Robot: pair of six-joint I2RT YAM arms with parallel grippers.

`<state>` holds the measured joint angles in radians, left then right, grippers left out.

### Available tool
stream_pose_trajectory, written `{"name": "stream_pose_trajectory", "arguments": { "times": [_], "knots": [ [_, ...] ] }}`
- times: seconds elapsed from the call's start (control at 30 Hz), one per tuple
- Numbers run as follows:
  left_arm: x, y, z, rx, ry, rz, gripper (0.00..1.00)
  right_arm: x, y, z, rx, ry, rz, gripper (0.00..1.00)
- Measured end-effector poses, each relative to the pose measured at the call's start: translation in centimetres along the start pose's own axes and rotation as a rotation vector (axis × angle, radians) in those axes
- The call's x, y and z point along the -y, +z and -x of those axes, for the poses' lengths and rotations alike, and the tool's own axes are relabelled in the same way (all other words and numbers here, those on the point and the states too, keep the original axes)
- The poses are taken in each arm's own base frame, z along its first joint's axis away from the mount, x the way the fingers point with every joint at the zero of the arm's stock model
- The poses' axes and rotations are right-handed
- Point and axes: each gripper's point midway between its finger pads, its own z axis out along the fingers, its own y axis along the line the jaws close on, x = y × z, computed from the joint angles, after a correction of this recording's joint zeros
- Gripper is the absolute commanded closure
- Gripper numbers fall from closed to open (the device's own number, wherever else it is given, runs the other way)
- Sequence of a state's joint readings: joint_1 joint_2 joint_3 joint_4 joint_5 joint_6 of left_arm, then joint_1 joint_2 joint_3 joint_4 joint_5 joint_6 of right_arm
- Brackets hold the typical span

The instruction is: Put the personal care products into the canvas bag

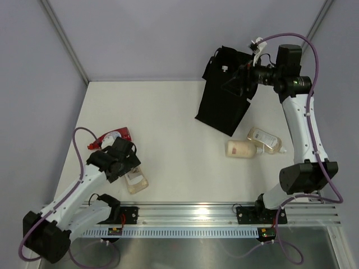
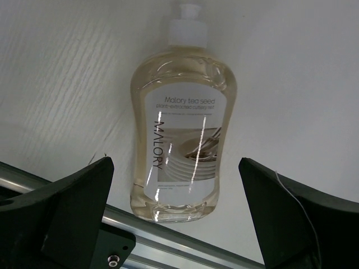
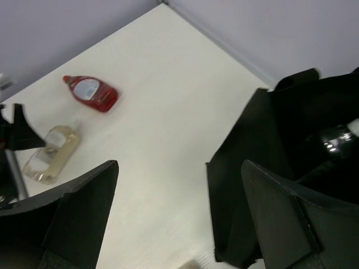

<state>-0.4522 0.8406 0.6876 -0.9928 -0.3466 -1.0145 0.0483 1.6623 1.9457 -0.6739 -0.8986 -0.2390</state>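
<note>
The black canvas bag (image 1: 221,98) stands at the back right with its mouth up, and a white cap (image 1: 225,68) shows inside it. My right gripper (image 1: 235,84) hovers open over its rim; in the right wrist view the right gripper (image 3: 179,168) is empty beside the bag (image 3: 291,162), with a shiny item (image 3: 336,138) inside. My left gripper (image 1: 130,168) hangs open above a clear liquid-soap bottle (image 1: 138,182). In the left wrist view the bottle (image 2: 182,134) lies flat between the left gripper's (image 2: 176,185) spread jaws, not touched. A red bottle (image 1: 114,137) lies behind it.
A beige bottle (image 1: 241,149) and an amber pump bottle (image 1: 267,140) lie on the table in front of the bag. An aluminium rail (image 1: 196,216) runs along the near edge, just under the clear bottle's base (image 2: 168,216). Grey walls close the back and sides.
</note>
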Motion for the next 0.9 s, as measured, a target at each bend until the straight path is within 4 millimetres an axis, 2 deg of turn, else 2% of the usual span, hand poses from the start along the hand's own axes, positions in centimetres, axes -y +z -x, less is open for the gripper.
{"name": "stream_pose_trajectory", "arguments": {
  "times": [0.1,0.2,0.3,0.43,0.57,0.73,0.83,0.87,0.9],
  "knots": [
    [-0.5,1.3,-0.9,-0.053,0.044,0.080,0.01,-4.0,-2.1,-2.7,-0.027,0.030,0.060,0.01],
    [-0.2,2.6,-1.5,-0.092,0.098,0.106,0.01,-7.1,-3.6,-5.6,-0.045,0.050,0.105,0.00],
    [0.6,3.7,-2.0,-0.117,0.145,0.089,0.01,-9.2,-4.3,-8.8,-0.072,0.090,0.147,0.01],
    [0.8,5.4,-3.2,-0.173,0.186,0.107,0.01,-10.6,-4.4,-12.3,-0.106,0.160,0.197,0.01],
    [0.1,6.8,-5.2,-0.250,0.192,0.139,0.01,-11.5,-4.5,-13.8,-0.119,0.198,0.239,0.00],
    [0.7,6.8,-5.4,-0.262,0.191,0.111,0.02,-12.6,-4.8,-14.0,-0.107,0.200,0.282,0.01],
    [0.7,6.9,-5.5,-0.271,0.205,0.107,0.32,-13.1,-4.9,-13.7,-0.097,0.191,0.303,0.01],
    [0.9,6.8,-5.5,-0.275,0.215,0.092,0.57,-13.2,-4.9,-13.7,-0.097,0.189,0.306,0.00],
    [1.1,6.8,-5.6,-0.281,0.226,0.077,0.72,-13.3,-4.9,-13.7,-0.097,0.186,0.309,0.00]
  ]
}}
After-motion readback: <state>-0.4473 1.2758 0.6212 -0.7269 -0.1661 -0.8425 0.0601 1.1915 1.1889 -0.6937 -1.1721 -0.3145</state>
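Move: The clear Malory bottle lies flat below the left hand, about 3 cm to its right, hardly 1 cm back and some 8 cm down. The red bottle is roughly 16 cm ahead of that hand and 7 cm to its left, equally low. From the right hand, the Malory bottle is about 36 cm left, 25 cm back and 38 cm down. The bag's middle is some 11 cm ahead, 1 cm right and 25 cm down; the tan bottle is 13 cm back, 7 cm right and 37 cm down. Both left finger pads come onto the sides of the Malory bottle's body, starting to close only once the hand has sunk about 8 cm and eased 3 cm right, its wrist tipping to point nearly straight down. Meanwhile the right hand, empty and open, draws back from the bag some 17 cm and down 10, tipping a little downward and turning counter-clockwise. ##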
